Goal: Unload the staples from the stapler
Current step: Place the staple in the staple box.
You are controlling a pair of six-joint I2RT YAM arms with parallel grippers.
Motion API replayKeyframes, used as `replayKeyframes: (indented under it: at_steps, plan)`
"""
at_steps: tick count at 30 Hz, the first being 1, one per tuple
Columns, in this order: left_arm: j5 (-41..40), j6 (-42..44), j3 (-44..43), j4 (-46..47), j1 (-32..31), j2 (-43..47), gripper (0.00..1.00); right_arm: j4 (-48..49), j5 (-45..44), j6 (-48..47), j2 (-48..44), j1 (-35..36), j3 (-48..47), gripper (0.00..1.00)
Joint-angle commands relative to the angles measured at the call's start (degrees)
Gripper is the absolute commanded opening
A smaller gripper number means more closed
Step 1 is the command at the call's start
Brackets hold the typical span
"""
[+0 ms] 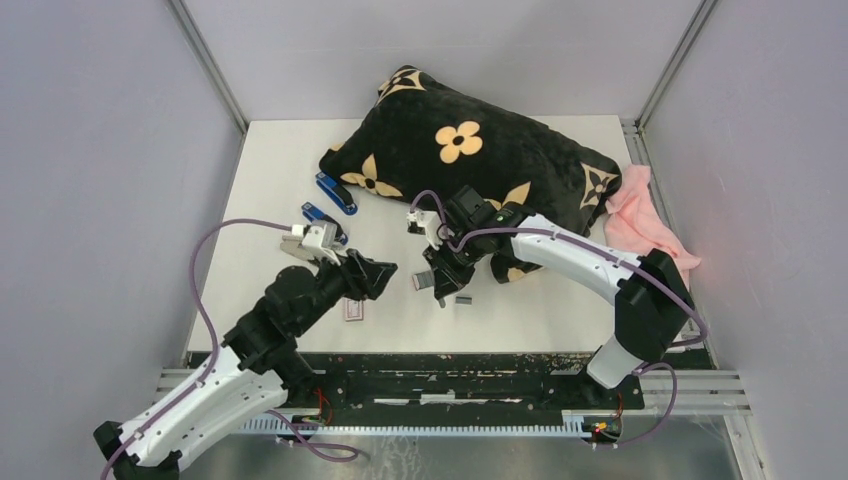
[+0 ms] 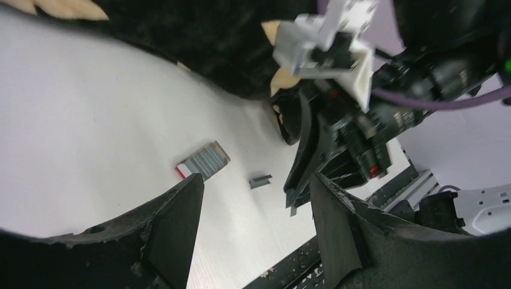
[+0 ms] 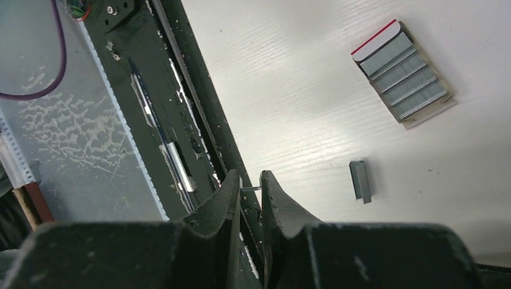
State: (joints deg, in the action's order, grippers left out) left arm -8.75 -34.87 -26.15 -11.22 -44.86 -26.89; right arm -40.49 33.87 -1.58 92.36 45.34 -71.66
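Observation:
My right gripper (image 1: 437, 290) hangs over the table's near middle, its jaws almost closed in the right wrist view (image 3: 250, 180) on a thin grey metal edge. That edge seems to belong to a short strip of staples, which shows as a grey patch from above. In the left wrist view the strip (image 2: 298, 174) is a grey tip at the end of my right gripper's dark fingers. One short block of staples (image 1: 464, 298) (image 2: 260, 180) (image 3: 360, 180) lies on the table below. My left gripper (image 1: 388, 276) (image 2: 256, 178) is open and empty, just left of my right gripper.
A small red-and-white box of staples (image 1: 354, 310) (image 2: 203, 161) (image 3: 401, 75) lies near the front edge. Two blue staplers (image 1: 337, 193) (image 1: 322, 215) lie at the left. A black flowered pillow (image 1: 470, 150) fills the back, with a pink cloth (image 1: 640, 220) at the right. A black rail (image 1: 450, 365) runs along the front.

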Motion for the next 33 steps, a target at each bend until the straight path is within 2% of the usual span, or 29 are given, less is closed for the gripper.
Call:
replayKeyframes:
  at_steps: [1,4,6,12,22,33]
  plan:
    - [-3.2,9.6,-12.1,-7.5,-0.1,-5.2,0.72,-1.9,-6.5,1.5,1.3,1.8,-3.4,0.15]
    - [-4.1,13.4,-17.8,-12.1,-0.1,-7.1,0.72,-0.1,-7.8,5.0,2.9,2.5,-3.5,0.15]
    - [-7.1,16.0,-18.7,-13.3,-0.1,-6.9,0.72,1.1,-9.0,7.8,4.2,3.2,-4.4,0.15]
    - [-13.5,18.3,-14.1,-13.4,0.0,-4.0,0.72,4.8,-14.4,14.9,7.8,3.9,-7.6,0.15]
    - [-10.8,19.2,-14.5,-13.0,2.1,-4.1,0.72,7.0,-23.1,20.4,13.2,3.9,-10.1,0.17]
    - [-3.0,19.9,-13.9,-11.4,10.0,-4.4,0.72,5.9,-28.6,23.0,17.1,3.9,-13.0,0.18]
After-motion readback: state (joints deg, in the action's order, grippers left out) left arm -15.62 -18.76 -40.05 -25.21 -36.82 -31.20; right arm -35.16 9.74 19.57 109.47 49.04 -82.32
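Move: The right hand holds the staple. The open staple box lies about 9 cm ahead of it, 2 cm to its left and some 9 cm below. The loose staple strip lies 5 cm nearer the base than the box and 6 cm to the box's right; the red-and-white box lies 6 cm nearer and 15 cm to its left. From the left hand the staple box is roughly 6 cm ahead, 7 cm to the right and 16 cm below. Still pinching the staple between its fingertips, the right hand sinks, then goes forward and keeps sinking towards the staple box, about 7 cm forward, 6 cm down and 4 cm left, turning some 25 degrees clockwise and tipping its fingers steeper. The open, empty left hand hops up, settles partway back and draws off leftward, away from the box. ##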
